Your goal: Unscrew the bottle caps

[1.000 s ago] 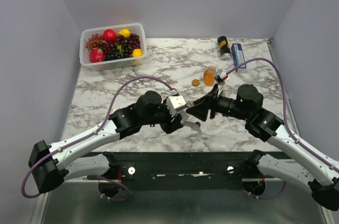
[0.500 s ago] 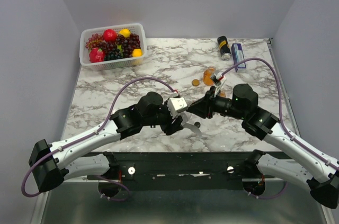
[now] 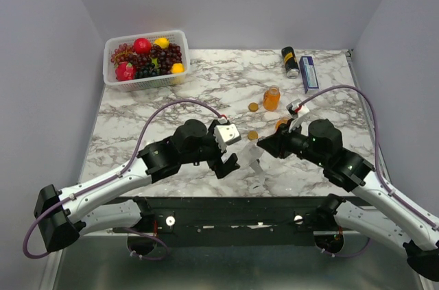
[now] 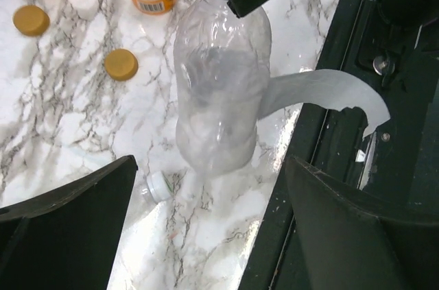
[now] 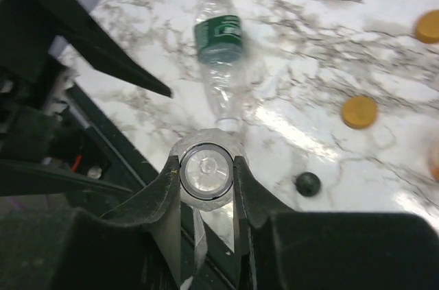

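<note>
A clear bottle (image 4: 219, 98) is held in the air near the table's front edge, a loose strip of label (image 4: 322, 91) curling off it. My right gripper (image 5: 206, 166) is shut on its neck, and its mouth (image 5: 206, 175) shows open, with no cap. My left gripper (image 4: 212, 228) is open, its fingers (image 4: 68, 221) wide apart on either side of the bottle's base without touching it. A dark cap (image 5: 308, 183) and two orange caps (image 5: 359, 112) (image 4: 31, 20) lie on the marble. A second clear bottle (image 5: 219, 50) with a green label lies on its side. Two orange bottles (image 3: 272, 98) (image 3: 281, 123) stand behind.
A white basket (image 3: 110, 64) of fruit stands at the back left. A black can (image 3: 289, 61) and a blue box (image 3: 309, 72) lie at the back right. The black front rail (image 4: 322, 187) runs near the held bottle.
My left gripper has let go of the clear bottle and opened wide. My right gripper has shut on the bottle's neck and moved down and a little to the right.
</note>
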`<state>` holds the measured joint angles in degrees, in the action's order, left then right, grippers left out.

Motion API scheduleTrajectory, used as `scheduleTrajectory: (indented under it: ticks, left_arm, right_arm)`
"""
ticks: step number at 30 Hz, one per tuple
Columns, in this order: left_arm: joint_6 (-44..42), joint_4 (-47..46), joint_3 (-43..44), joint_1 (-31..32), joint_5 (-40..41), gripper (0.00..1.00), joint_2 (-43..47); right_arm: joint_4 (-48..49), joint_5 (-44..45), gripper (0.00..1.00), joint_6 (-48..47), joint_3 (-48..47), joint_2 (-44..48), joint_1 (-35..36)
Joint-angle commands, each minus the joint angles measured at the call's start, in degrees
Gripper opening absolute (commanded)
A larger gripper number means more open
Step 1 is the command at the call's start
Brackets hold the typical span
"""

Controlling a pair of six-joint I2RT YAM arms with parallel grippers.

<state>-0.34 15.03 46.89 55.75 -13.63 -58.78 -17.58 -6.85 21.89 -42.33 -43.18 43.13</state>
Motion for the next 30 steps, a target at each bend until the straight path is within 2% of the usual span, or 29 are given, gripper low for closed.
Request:
scheduleTrajectory:
  ticks: [1, 7, 11, 20, 30]
  left_arm:
    - [0.1, -3.9, -1.4, 0.2, 1.2, 0.99, 4.2]
    - [0.1, -3.3, -1.3, 0.2, 4.4, 0.99, 4.5]
    - [0.1, -2.1, -0.4, 0.2, 6.0, 0.99, 3.3]
    - [1.6, -1.6, -0.2, 0.2, 6.5, 0.99, 2.9]
    - [1.6, -1.3, -0.2, 0.2, 6.9, 0.99, 2.6]
  right_arm:
    - [-12.6, 17.0, 0.01, -2.6, -1.5, 2.9, 0.2]
    - [-21.6, 29.6, 0.01, -2.5, -3.5, 2.8, 0.2]
    - [-26.3, 33.7, 0.01, -1.0, -3.6, 1.3, 0.2]
    - [-26.5, 36.0, 0.01, 0.2, -4.8, -3.4, 0.1]
    - [-19.8, 36.8, 0.01, 1.7, -1.8, -5.2, -0.4]
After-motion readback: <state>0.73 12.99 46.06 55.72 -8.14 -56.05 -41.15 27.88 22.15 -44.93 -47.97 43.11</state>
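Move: My right hand already holds the uncapped clear bottle by its neck. The bare table where I will stand it lies about 10 cm to the right, 3 cm ahead and 23 cm below. The dark cap lies about 6 cm ahead and 2 cm right, the nearer gold cap about 16 cm ahead, 1 cm right. The nearer open orange bottle stands about 15 cm ahead, 11 cm right. From my left hand, the spot is some 16 cm right, 6 cm ahead and 20 cm down. Keeping my pinch on the neck, I swing the clear bottle about 12 cm right, away from my left hand, sinking some 7 cm and easing slightly forward. My right wrist turns clockwise and rolls, about 30 degrees each, until the fingers point forward and down. My left hand, already wide open, rises a little and settles back, ending just over 1 cm higher and farther forward. ##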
